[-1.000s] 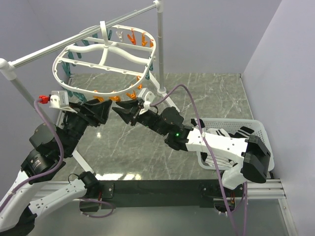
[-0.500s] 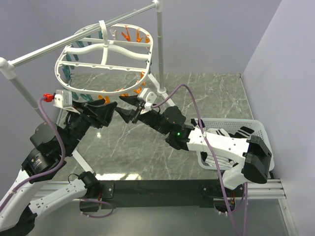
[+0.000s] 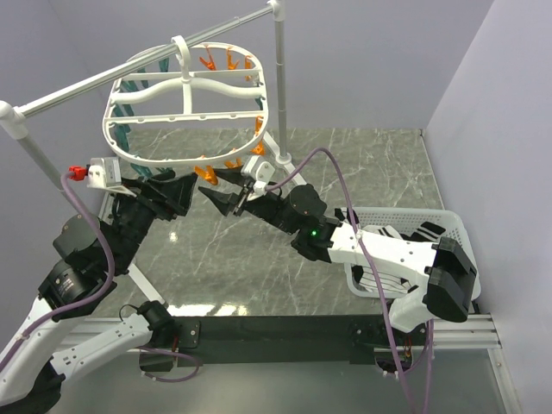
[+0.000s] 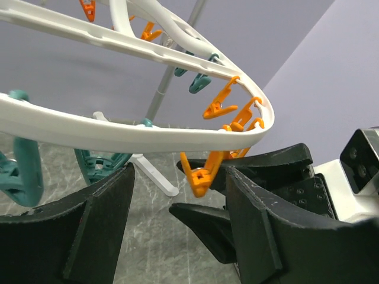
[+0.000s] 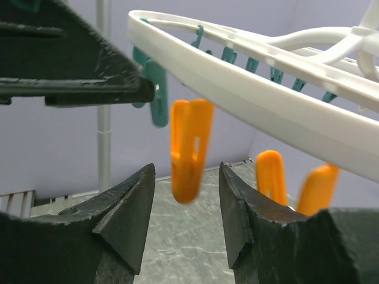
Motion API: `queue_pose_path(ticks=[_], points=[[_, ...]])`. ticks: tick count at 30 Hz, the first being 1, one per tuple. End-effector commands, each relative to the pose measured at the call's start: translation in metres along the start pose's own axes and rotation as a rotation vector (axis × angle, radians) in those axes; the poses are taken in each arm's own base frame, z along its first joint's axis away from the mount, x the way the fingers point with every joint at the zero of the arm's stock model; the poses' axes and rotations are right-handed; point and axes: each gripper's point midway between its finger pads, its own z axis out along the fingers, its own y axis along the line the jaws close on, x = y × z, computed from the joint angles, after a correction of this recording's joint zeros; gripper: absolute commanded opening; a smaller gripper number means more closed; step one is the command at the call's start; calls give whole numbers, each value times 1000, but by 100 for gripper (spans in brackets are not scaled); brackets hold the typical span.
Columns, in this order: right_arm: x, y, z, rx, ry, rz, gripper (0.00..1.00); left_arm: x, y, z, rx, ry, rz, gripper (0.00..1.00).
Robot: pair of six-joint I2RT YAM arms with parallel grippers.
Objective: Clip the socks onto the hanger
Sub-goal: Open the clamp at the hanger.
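The hanger (image 3: 185,93), a white oval frame with orange and teal clips, hangs from the silver rail. My two grippers meet just under its near rim, tip to tip. The left gripper (image 3: 188,191) is open. In the left wrist view an orange clip (image 4: 200,179) hangs between the tips of the left gripper (image 4: 180,177), touching neither finger. The right gripper (image 3: 213,188) is open too. In the right wrist view an orange clip (image 5: 190,148) dangles just above the gap of the right gripper (image 5: 186,177). Dark and white socks (image 3: 424,231) lie in the basket at the right, partly hidden by the right arm.
The silver rail (image 3: 129,73) runs across the back on two uprights, with a white foot (image 4: 155,177) on the marble table. The white lattice basket (image 3: 455,226) stands at the right edge. Grey walls close in at the back and right.
The hanger has swung and turned a little, its far orange clips shifting left. The right gripper's jaws have opened wider. Both grippers stay under the near rim.
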Motion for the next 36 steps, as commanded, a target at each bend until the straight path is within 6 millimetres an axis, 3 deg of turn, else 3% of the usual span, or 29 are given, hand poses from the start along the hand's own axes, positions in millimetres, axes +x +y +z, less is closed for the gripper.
queue_pose_path(ticks=[1, 8, 22, 36], points=[[-39, 0, -2, -19, -98, -12, 54, -5, -1, 4, 3, -36, 20, 68], [-37, 1, 5, -26, -95, -5, 51, 0, -11, 17, 42, -22, 53, 68], [-43, -6, 13, 10, -137, -28, 44, 4, -24, 20, 105, -17, 38, 69], [-46, -9, 13, 27, -157, -24, 23, 10, -20, 29, 65, -1, 19, 68]])
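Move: The orange clip under the near rim of the hanger hangs just off the right fingertips, about 1 cm forward, 1 cm left and 2 cm above that hand point. From the left hand it is about 4 cm ahead, 4 cm to the right and 1 cm lower. From the right hand, the next orange clip is some 3 cm ahead and 3 cm right, the teal clip roughly 8 cm left and 2 cm ahead, both about 2 cm up. Close the right gripper from about half open to a third on the orange clip, pinching it between the fingertips; ease it back slightly, lift about 1 cm to the clip, then squeeze with rising effort. Bring the open left gripper about 3 cm right and 1 cm forward until the clip lies ahead between its fingers, keeping them apart. ##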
